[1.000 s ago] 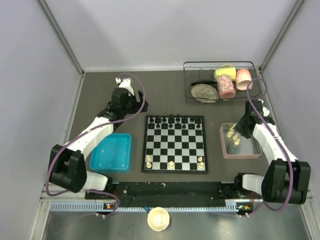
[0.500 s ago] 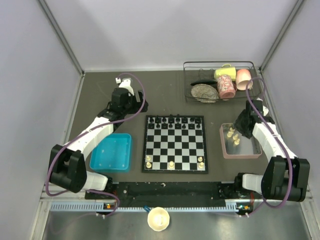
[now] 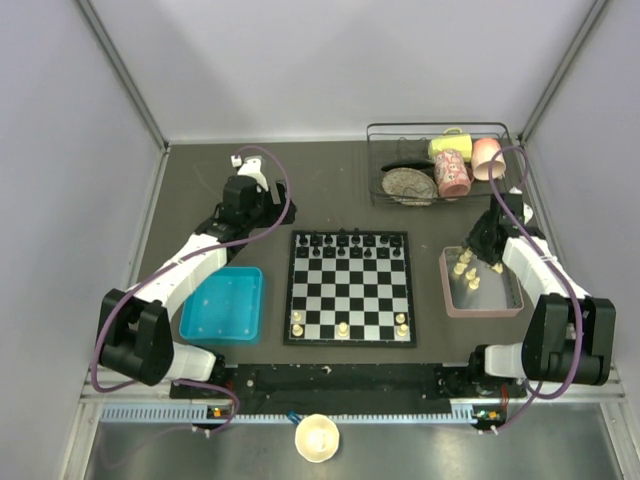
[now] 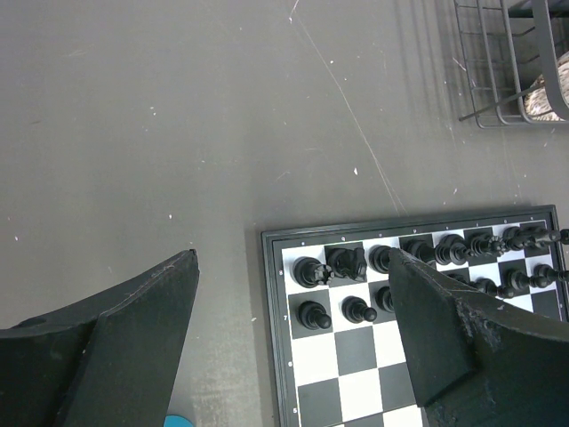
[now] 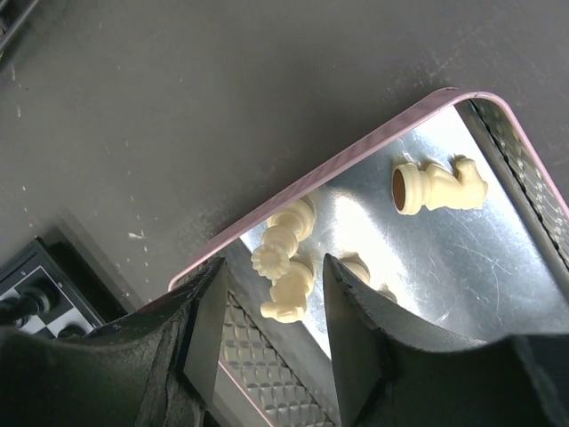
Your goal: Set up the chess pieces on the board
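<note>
The board [image 3: 350, 290] lies mid-table with black pieces [image 3: 348, 243] along its far rows and three cream chess pieces [image 3: 343, 328] on its near row. More cream chess pieces [image 3: 462, 267] lie in the pinkish tray [image 3: 485, 311] to the right. My right gripper [image 3: 478, 250] hovers over that tray's far-left corner. In the right wrist view it [image 5: 274, 267] is open, with a tipped cream piece [image 5: 286, 294] below the gap, untouched, and a knight [image 5: 440, 185] lying further off. My left gripper [image 4: 293, 258] is open and empty over the board's far-left corner [image 4: 356, 351].
A blue tray [image 3: 223, 305] sits left of the board. A wire basket [image 3: 440, 165] with mugs and a plate stands at the back right. A cream cup [image 3: 318, 437] rests beyond the near edge. Walls close in on both sides.
My right gripper has shifted slightly toward the tray's far edge and its jaws have widened. The left arm has not moved.
</note>
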You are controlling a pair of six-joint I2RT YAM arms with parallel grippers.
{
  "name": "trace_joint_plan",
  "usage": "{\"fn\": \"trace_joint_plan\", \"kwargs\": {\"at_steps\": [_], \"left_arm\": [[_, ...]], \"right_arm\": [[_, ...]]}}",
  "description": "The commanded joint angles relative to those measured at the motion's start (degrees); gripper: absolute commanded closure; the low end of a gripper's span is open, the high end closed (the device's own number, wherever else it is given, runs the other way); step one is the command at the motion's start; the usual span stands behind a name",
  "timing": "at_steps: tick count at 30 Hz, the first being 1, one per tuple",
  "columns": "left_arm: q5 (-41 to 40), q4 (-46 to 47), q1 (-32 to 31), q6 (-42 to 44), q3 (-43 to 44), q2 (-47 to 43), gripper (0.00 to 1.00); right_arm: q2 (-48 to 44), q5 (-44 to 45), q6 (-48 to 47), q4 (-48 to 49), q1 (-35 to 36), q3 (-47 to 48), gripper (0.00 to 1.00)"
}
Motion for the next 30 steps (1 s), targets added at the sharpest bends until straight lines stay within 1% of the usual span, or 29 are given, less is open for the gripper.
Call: {"fn": "trace_joint_plan", "kwargs": {"at_steps": [1,12,20,24,28,30], "left_arm": [[0.58,1.55,0.35,0.16,0.89,-0.06,0.09],[0.58,1.63,0.52,0.16,1.07,0.56,0.09],[0.58,1.72,0.52,0.07,0.98,0.47,0.09],[0.58,1.72,0.61,0.16,0.98,0.56,0.09],[0.58,1.72,0.7,-0.02,0.89,0.65,0.09],[0.58,1.72,0.7,0.07,0.98,0.56,0.09]], "right_arm": [[1.59,0.77,-0.01,2.59,-0.59,2.41,0.56],[2.92,1.73,-0.27,3.38,-0.67,2.06,0.66],[2.92,2.17,-0.45,3.64,-0.67,1.71,0.76],[2.57,2.17,-0.71,3.64,-0.67,1.36,0.84],[1.95,2.44,-0.72,3.56,-0.67,1.18,0.89],[1.51,2.35,-0.63,3.47,-0.67,1.09,0.93]]}}
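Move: The crowned white piece stands upright by the tray's far wall, its middle about 3 cm below the right hand and 1 cm ahead. A second standing piece is some 2 cm left and 2 cm back, a third 1 cm right and 4 cm back; the lying piece is about 8 cm right, 2 cm back. From the left hand, the crowned piece is roughly 42 cm right, 8 cm back. The right hand sinks about 1 cm over the crowned piece and closes its fingers, pinching the head. ##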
